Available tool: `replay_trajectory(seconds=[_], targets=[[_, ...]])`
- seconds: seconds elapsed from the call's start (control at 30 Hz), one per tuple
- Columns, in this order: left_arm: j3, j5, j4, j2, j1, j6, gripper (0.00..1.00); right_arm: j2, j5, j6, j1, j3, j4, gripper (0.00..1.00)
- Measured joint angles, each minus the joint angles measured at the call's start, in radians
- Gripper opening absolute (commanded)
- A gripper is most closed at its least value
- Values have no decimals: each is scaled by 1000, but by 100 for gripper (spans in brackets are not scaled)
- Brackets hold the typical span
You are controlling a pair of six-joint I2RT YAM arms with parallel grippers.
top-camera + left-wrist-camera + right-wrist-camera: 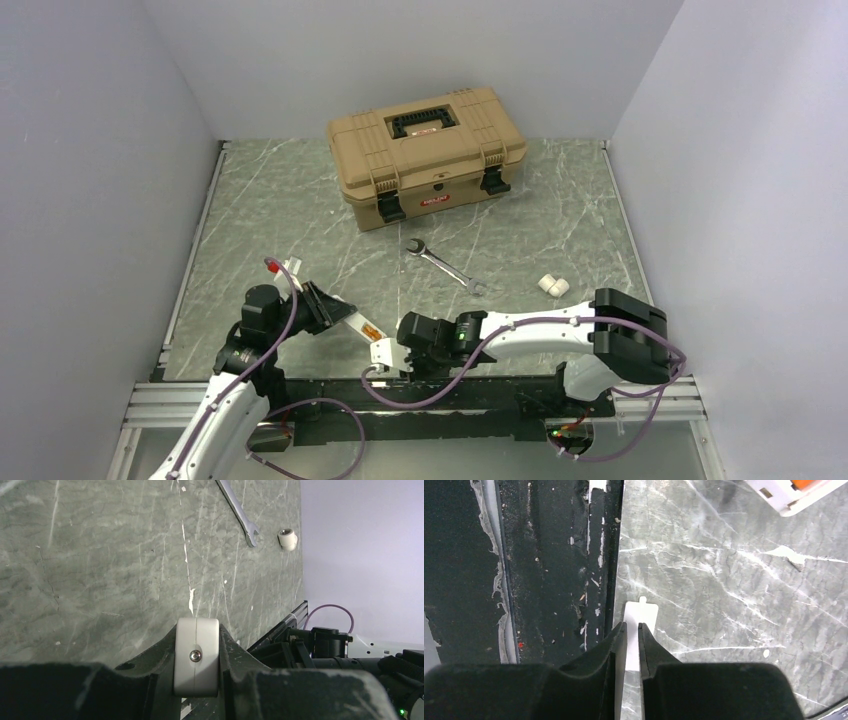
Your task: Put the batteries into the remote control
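Observation:
The remote control (358, 323), a slim white bar with an orange-brown recess facing up, is held at one end by my left gripper (330, 308), which is shut on it. In the left wrist view its white end with a screw (196, 660) sits clamped between the jaws. My right gripper (398, 358) hangs low over a flat white cover plate (641, 611) lying by the table's near edge; its jaws (632, 626) stand a narrow slit apart with nothing between them. A white elbow pipe fitting lies at the right.
A tan toolbox (427, 152) stands shut at the back. A steel wrench (445, 264) lies mid-table, its end close to the white pipe fitting. The black mounting rail (549, 570) runs just on the near side of the cover plate. Grey walls enclose three sides.

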Motion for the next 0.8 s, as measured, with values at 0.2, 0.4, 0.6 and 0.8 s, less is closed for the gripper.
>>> replay_trajectory(seconds=[0.2, 0.4, 0.6, 0.8], targets=[[0, 3, 0, 0, 0, 0, 0, -9, 31, 11, 0, -2, 6, 16], [0, 6, -1, 0, 2, 0, 0, -10, 51, 19, 0, -4, 13, 32], [0, 9, 0, 0, 2, 0, 0, -67, 68, 21, -4, -41, 27, 47], [-4, 9, -1, 0, 2, 0, 0, -97, 66, 19, -9, -50, 36, 49]])
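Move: The white battery cover lies flat about 1 cm below my nearly shut right fingertips, its middle roughly 1 cm farther forward and level with them sideways. The table's front edge runs about 1 cm behind the fingertips, level sideways and 1 cm lower. The remote control is held roughly 10 cm ahead of my right hand, 6 cm left and 6 cm higher. From my left hand the cover is some 12 cm back, 10 cm right and 8 cm down. I ease my right fingertips forward over the narrow battery cover, away from the table edge, just over 1 cm in all. Partway through I spread the fingers from nearly shut to about half open and lift some 1.5 cm, so that they straddle the cover's width from above, the wrist tilting only about 5 degrees. My left hand stays put and keeps its hold on the remote control. ##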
